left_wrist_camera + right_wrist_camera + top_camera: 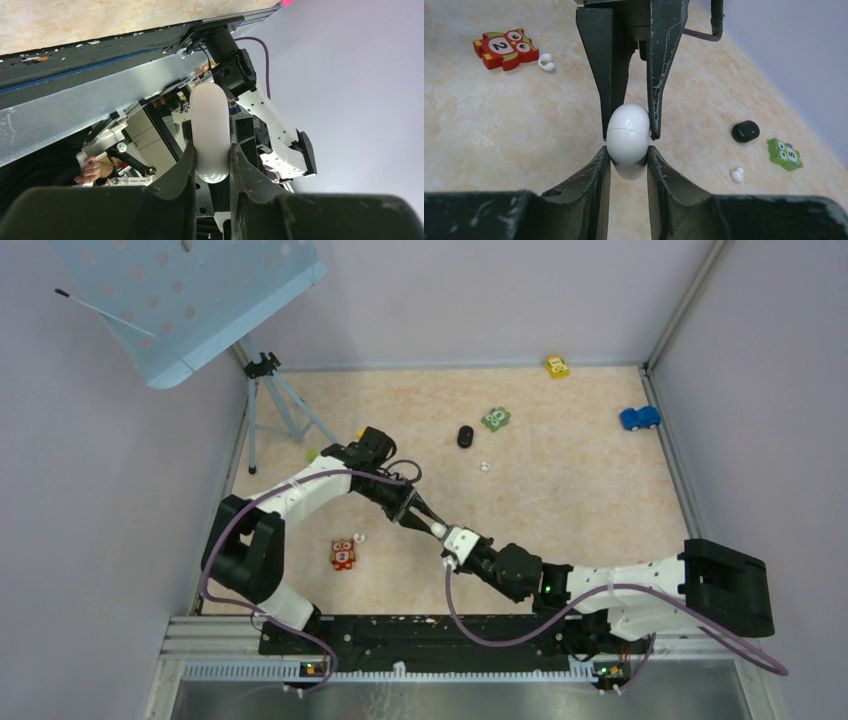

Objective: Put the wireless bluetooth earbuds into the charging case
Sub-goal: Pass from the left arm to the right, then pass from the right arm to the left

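Note:
A white, closed charging case (437,530) hangs above the table between both arms. My left gripper (426,521) is shut on its far end, and in the left wrist view the case (210,135) sits pinched between the black fingers (186,165). My right gripper (628,156) has its fingers pressed on both sides of the near end of the case (626,135). The left arm's fingers (606,75) clamp the case from both sides in that view. One white earbud (546,62) lies by the red owl toy. Another white earbud (737,175) lies on the table near a black case (745,131).
A red owl toy (343,554) lies at near left and a green owl toy (495,419) at the back. A yellow toy car (557,366) and a blue toy car (640,418) sit by the far and right walls. A tripod (270,400) stands at far left.

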Robot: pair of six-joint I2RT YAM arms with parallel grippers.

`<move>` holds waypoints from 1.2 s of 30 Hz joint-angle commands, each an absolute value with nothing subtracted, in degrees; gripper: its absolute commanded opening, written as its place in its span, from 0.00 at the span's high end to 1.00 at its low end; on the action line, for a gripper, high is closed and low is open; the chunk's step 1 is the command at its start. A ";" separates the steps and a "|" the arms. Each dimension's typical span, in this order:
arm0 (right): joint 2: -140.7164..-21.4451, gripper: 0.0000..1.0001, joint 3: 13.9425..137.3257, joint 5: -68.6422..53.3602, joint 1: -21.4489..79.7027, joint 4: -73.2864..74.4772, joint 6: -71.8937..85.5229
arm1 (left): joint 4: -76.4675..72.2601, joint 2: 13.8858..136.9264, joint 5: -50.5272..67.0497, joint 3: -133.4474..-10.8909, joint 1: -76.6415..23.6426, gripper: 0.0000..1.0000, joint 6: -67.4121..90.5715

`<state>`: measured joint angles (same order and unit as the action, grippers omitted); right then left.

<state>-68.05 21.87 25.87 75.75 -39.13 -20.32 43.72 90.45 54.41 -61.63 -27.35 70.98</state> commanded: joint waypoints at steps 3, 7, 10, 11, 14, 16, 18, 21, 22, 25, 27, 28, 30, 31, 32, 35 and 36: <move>-67.41 0.89 24.94 25.40 76.29 -40.91 -17.56 | 42.14 87.95 56.69 -60.90 -27.51 1.00 70.66; -67.49 0.92 26.13 24.57 76.28 -39.01 -15.14 | 40.83 88.54 58.36 -60.09 -27.52 1.00 70.41; -68.06 0.99 26.82 24.57 76.25 -38.04 -13.53 | 39.71 89.00 59.32 -59.62 -27.51 1.00 69.74; -68.25 1.00 26.90 25.05 76.24 -37.90 -12.85 | 39.58 89.15 59.40 -59.56 -27.55 1.00 69.52; -68.06 1.00 26.78 26.08 76.29 -37.56 -11.20 | 38.63 90.09 60.53 -59.41 -27.57 0.99 67.76; -67.68 1.00 26.30 26.23 76.37 -37.29 -10.47 | 39.33 91.30 61.23 -59.87 -27.56 0.95 65.75; -67.28 1.00 25.80 26.65 76.38 -37.06 -9.85 | 41.42 92.66 61.34 -60.78 -27.59 0.92 63.03; -66.62 1.00 25.41 27.84 76.38 -36.92 -9.08 | 45.30 94.48 60.26 -62.74 -27.56 0.86 59.01; -66.48 1.00 25.45 28.12 76.37 -37.04 -9.10 | 45.92 94.75 60.13 -63.24 -27.54 0.84 58.23; -66.68 1.00 25.98 28.58 76.33 -36.67 -9.31 | 45.64 94.61 59.75 -64.07 -27.53 0.60 57.75; -67.17 1.00 26.12 28.41 76.37 -36.42 -9.12 | 44.81 94.21 59.56 -64.56 -27.56 0.43 57.95; -67.28 1.00 26.18 28.24 76.33 -36.21 -8.80 | 44.25 93.95 59.76 -64.74 -27.58 0.36 58.20; -67.50 1.00 26.06 27.96 76.38 -35.81 -8.19 | 43.93 93.64 59.61 -65.17 -27.59 0.20 58.27; -67.57 1.00 26.08 28.02 76.38 -35.60 -7.91 | 43.91 93.44 59.47 -65.35 -27.55 0.11 58.27; -67.59 1.00 25.96 28.14 76.33 -35.38 -7.57 | 43.63 93.39 59.53 -65.32 -27.57 0.08 58.34; -67.06 1.00 25.42 29.41 76.37 -34.80 -6.22 | 42.17 92.98 59.74 -65.53 -27.53 0.01 58.72; -66.69 1.00 25.07 30.01 76.38 -34.65 -5.59 | 39.80 92.54 60.21 -65.49 -27.53 0.01 59.38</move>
<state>-68.03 23.70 27.57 76.03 -33.01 -8.67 43.90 95.11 58.74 -63.64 -27.49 59.37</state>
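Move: The white charging case is gripped by both hands, its middle about 1 cm to the right of the left hand's point and, for the right hand, roughly 1 cm ahead and 1 cm to the left. From the left hand, and some 16 cm below it, one loose white earbud lies about 13 cm ahead and 11 cm right, the other about 3 cm back and 18 cm left. The black case lies about 20 cm ahead and 6 cm right at that depth. The right fingers keep their pinch on the white case, gripping with rising effort, while both hands sink together by 1 to 1.5 cm and the right hand tips down some 10 degrees. Then the left fingers let go and spread wide on either side of the case, as the left hand lifts back about 1 cm and turns slightly clockwise. ##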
